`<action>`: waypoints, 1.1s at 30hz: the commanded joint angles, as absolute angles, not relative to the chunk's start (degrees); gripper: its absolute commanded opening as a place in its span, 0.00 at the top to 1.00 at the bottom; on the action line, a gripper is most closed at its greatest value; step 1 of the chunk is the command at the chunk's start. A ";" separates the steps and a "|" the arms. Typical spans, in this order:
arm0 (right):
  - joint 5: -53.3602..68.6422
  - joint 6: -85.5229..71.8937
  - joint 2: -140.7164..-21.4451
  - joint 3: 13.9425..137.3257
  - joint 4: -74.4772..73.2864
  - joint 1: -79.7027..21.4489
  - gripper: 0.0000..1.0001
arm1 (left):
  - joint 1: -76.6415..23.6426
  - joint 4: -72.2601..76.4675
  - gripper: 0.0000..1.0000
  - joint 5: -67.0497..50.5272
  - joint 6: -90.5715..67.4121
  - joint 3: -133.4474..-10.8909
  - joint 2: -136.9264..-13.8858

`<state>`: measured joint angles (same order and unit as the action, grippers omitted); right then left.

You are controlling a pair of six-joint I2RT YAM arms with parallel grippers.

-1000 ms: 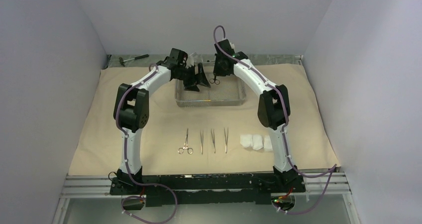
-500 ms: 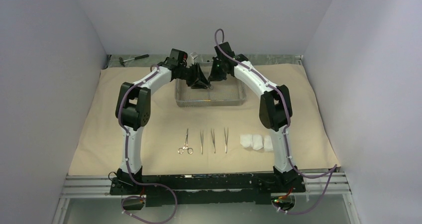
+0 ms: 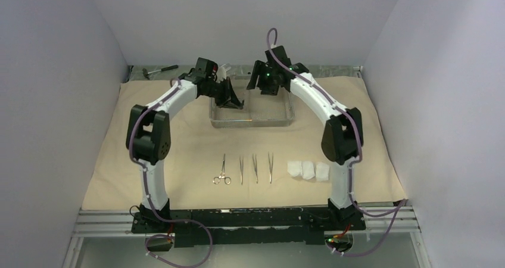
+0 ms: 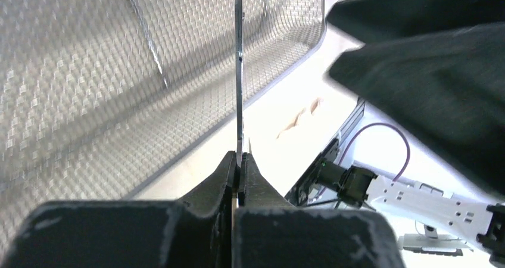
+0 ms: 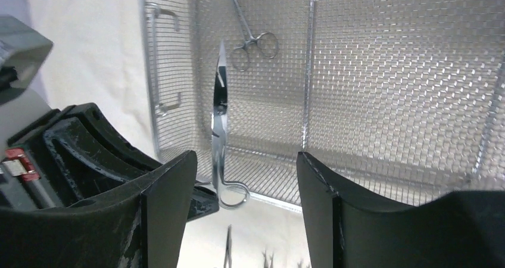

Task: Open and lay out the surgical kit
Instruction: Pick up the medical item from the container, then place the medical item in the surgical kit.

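The steel mesh tray (image 3: pixel 250 124) stands at the back middle of the tan wrap sheet (image 3: pixel 190 143). Over the tray's left part my left gripper (image 3: pixel 234 102) is shut on a silver ring-handled clamp (image 5: pixel 219 125), seen edge-on in the left wrist view (image 4: pixel 239 71) and pinched between the left gripper's fingertips (image 4: pixel 239 161). Just right of it my right gripper (image 5: pixel 247 161) stands open and apart from that clamp, over the tray's back (image 3: pixel 260 83). Another clamp (image 5: pixel 250 36) lies in the tray. A clamp (image 3: pixel 223 170), three tweezers (image 3: pixel 255 168) and gauze pads (image 3: pixel 308 170) lie in a row in front.
A dark-handled hammer (image 3: pixel 159 70) lies off the sheet at the back left corner. Grey walls close in the left, right and back. The arms' black base rail (image 3: pixel 250 217) runs along the near edge.
My left gripper has shut on the clamp and drawn slightly left. My right gripper has opened, let the clamp go and backed away up and to the right.
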<state>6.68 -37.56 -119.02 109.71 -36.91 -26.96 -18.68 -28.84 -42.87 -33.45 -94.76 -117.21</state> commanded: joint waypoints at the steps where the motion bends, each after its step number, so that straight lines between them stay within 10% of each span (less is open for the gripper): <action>1: 6.99 -37.96 -108.06 105.98 -31.81 -26.00 0.34 | -18.46 -36.74 1.00 -40.00 -25.51 -91.19 -105.16; 18: 6.81 -40.53 -97.07 89.86 -31.18 -25.47 0.35 | -31.42 -77.18 1.00 6.65 -33.52 -73.02 -77.64; 33: 3.24 -41.40 -88.85 82.84 -31.98 -25.38 0.35 | -44.88 -78.04 1.00 20.25 -50.76 -66.19 -92.92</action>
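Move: The scissors in the left hand are bound for free cloth about 25 cm back, 16 cm to its left and 13 cm below. The laid-out clamp is some 22 cm back and 7 cm left of the left hand, the nearest tweezers 22 cm back and straight in line, both 13 cm below. For the empty right hand, the clamp still in the container lies about 5 cm ahead, 12 cm left and 14 cm below. The scissors, still pinched in the shut left fingers, are swept out over the container's near side and back some 26 cm and left 16 cm, rising about 5 cm, then sinking 10 towards the bare cloth beside the laid-out clamp, while the wrist rolls some 70 degrees from pointing right to pointing down. The right hand, already off them and staying open, draws back and right, rising, dipping and rising again. ##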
